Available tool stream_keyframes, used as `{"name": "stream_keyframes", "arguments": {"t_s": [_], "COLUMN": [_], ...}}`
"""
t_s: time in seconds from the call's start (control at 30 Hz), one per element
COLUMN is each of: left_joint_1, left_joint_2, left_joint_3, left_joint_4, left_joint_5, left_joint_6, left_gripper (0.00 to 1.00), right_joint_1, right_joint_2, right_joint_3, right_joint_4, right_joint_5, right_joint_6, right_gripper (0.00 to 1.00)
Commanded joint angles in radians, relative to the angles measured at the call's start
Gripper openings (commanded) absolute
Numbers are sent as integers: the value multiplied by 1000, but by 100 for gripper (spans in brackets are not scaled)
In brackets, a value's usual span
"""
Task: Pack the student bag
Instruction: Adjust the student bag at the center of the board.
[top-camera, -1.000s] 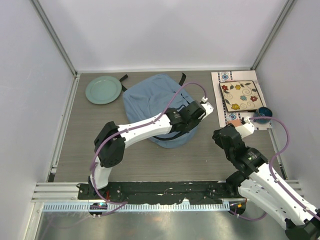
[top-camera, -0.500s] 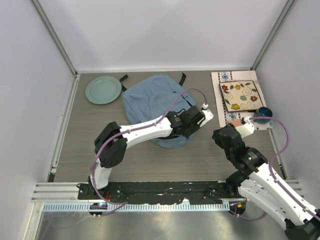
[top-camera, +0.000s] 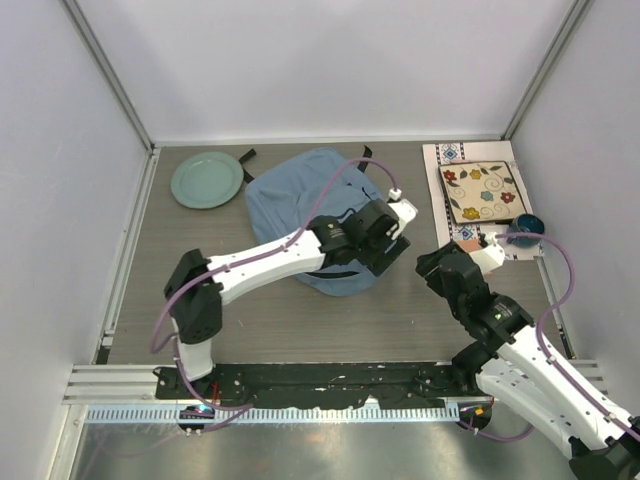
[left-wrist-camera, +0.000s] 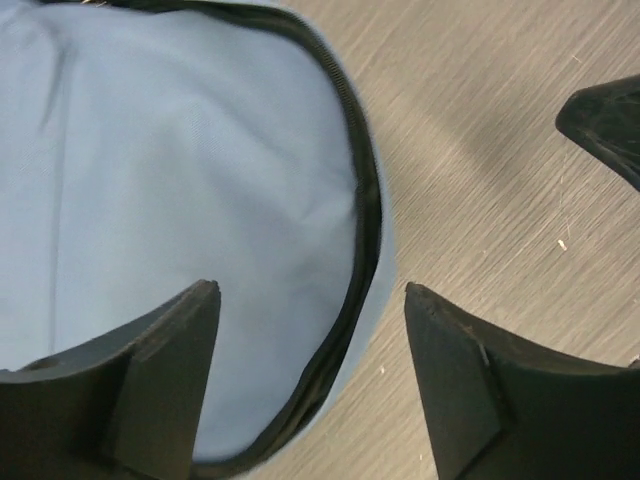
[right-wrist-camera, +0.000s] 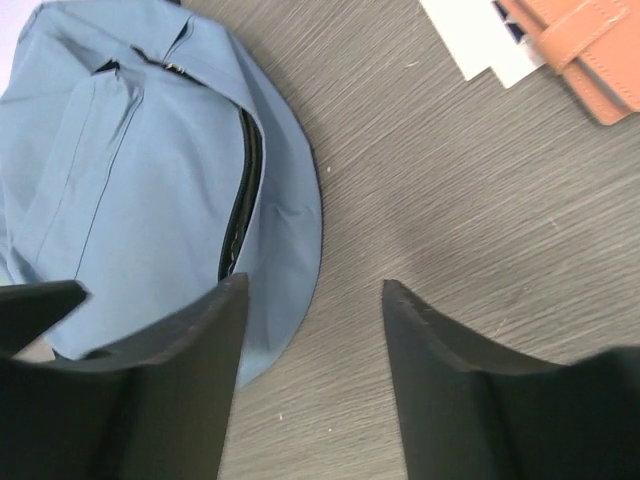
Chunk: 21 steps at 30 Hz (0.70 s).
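Observation:
The student bag (top-camera: 300, 195), light blue with a dark zipper (left-wrist-camera: 365, 200), lies flat mid-table. My left gripper (top-camera: 372, 250) hovers over its near right edge. In the left wrist view that gripper (left-wrist-camera: 312, 300) stands open, the zippered rim of the bag (left-wrist-camera: 150, 150) passing between the fingers with nothing gripped. Just right of the bag, above bare table, is my right gripper (top-camera: 435, 268). It is open and empty in its wrist view (right-wrist-camera: 312, 285), with the bag (right-wrist-camera: 130, 170) at left.
A green plate (top-camera: 207, 179) sits at the back left. At the back right, a patterned white mat (top-camera: 452, 158) carries a floral book (top-camera: 483, 191), a blue cup (top-camera: 527, 226) and a tan pouch (right-wrist-camera: 590, 50). White walls enclose the table.
My left gripper went from shut to open and shifted slightly left over the bag's edge. The right gripper opened wider and edged toward the bag.

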Motion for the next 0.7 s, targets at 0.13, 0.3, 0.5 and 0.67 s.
{"name": "stream_keyframes", "arguments": {"t_s": [0.13, 0.3, 0.5, 0.67], "left_joint_1": [149, 286, 430, 498], "left_joint_2": [-294, -461, -610, -636], "left_joint_3": [-198, -384, -559, -631], "left_joint_4": [48, 55, 61, 72], "left_joint_5": [-135, -198, -137, -77], "left_joint_6": [-214, -351, -457, -492], "left_gripper": [96, 100, 100, 100], "right_joint_1": [-4, 7, 39, 36], "right_joint_2": [120, 287, 447, 544], "right_joint_3": [-24, -49, 20, 59], "right_joint_4": [300, 492, 511, 498], "right_joint_5": [-280, -481, -485, -448], "right_joint_6": [0, 52, 56, 21], "right_gripper": [74, 75, 76, 67]}}
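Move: The student bag's middle is about 15 cm left of the left hand, 11 ahead and 8 below; its left edge lies some 28 cm left and 6 ahead. The green plate stands about 29 cm left of the bag's middle and 11 farther out. From the right hand, the bag's near right corner is some 12 cm left, 4 ahead and 9 below, while the brown wallet is 10 cm right and 6 ahead. Sweeping left across the near part of the bag, the empty left hand travels some 25 cm towards its left edge and slightly forward, arching up over the cloth and sinking again, turning about 50 degrees counter-clockwise and opening fully. The right hand also goes left, about 13 cm and 5 down, onto the near right corner's side, its fingers spreading wider. ##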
